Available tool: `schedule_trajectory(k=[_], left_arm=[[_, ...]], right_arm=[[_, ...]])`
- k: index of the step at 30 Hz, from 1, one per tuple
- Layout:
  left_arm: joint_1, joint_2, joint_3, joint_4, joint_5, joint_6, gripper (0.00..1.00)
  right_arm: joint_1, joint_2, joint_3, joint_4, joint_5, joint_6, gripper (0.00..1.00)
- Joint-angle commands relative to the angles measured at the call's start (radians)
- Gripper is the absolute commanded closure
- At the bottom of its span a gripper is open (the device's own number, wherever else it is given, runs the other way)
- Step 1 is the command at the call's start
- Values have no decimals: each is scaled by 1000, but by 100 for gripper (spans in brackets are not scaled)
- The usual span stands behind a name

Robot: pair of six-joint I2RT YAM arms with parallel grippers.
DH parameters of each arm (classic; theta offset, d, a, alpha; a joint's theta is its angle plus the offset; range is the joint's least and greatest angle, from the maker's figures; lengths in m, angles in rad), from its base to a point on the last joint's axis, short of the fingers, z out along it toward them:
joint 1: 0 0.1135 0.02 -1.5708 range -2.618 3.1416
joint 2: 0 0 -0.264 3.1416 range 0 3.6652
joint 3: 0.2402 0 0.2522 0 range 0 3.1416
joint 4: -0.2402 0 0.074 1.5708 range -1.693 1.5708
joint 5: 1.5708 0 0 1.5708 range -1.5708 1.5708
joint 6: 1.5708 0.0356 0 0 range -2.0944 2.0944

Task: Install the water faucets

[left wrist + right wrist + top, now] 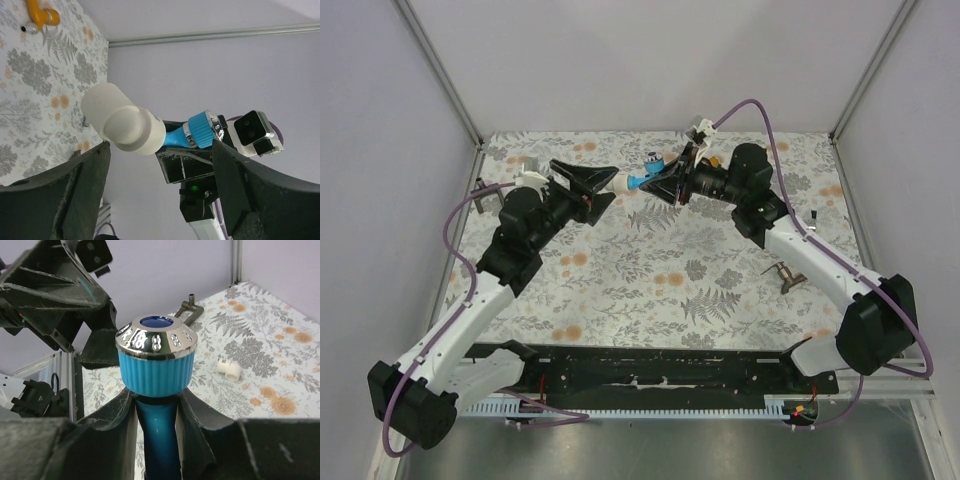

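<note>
The bright blue water faucet (156,357) has a ribbed knob with a chrome cap, and my right gripper (156,400) is shut on its stem. A white cylindrical fitting (125,125) sits on the other end of the blue faucet (197,134). My left gripper (161,146) is open, its jaws standing wide on either side just below the fitting without touching it. From above, both grippers meet in mid-air over the back of the table, left gripper (605,190) facing right gripper (658,185). The orange faucet (40,15) lies on the table.
A loose white fitting (229,369) lies on the flowered tablecloth. A dark metal faucet (785,275) lies at the right of the table beside my right arm. Another dark faucet (189,310) lies farther off. Grey walls enclose the table on three sides.
</note>
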Motion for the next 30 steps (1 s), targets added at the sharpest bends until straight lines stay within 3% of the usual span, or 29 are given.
schedule_trajectory(k=[1, 17, 24, 30], left_arm=[[1, 27, -16, 108, 87, -154, 13], [3, 33, -90, 84, 21, -251, 14], [1, 21, -130, 131, -59, -262, 23], [1, 10, -205, 318, -94, -331, 37]], right_arm=[[25, -54, 1, 110, 11, -45, 100], [65, -60, -31, 207, 40, -45, 100], [71, -64, -69, 291, 38, 35, 100], [76, -72, -100, 327, 49, 96, 100]])
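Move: The white elbow on the blue faucet's left end is what my open left hand goes for: about 3 cm ahead, 3 cm to the right and a shade lower. The faucet's ribbed blue knob stands some 4 cm ahead, 9 cm right and 5 cm above that hand; a loose white elbow lies on the table, roughly 5 cm ahead, 7 cm left and 30 cm below. From my right hand, which holds the faucet, the mounted elbow is about 8 cm left and 1 cm ahead. With my left hand I edge slightly right, then sink about 5 cm in all, creeping a little forward late on, tipping the fingers some 10 degrees down and starting to close them around the mounted white elbow. My right hand keeps its grip on the blue faucet, lifts it some 2 cm and then carries it about 2 cm back and 2 cm left, bringing the elbow towards the left hand. ##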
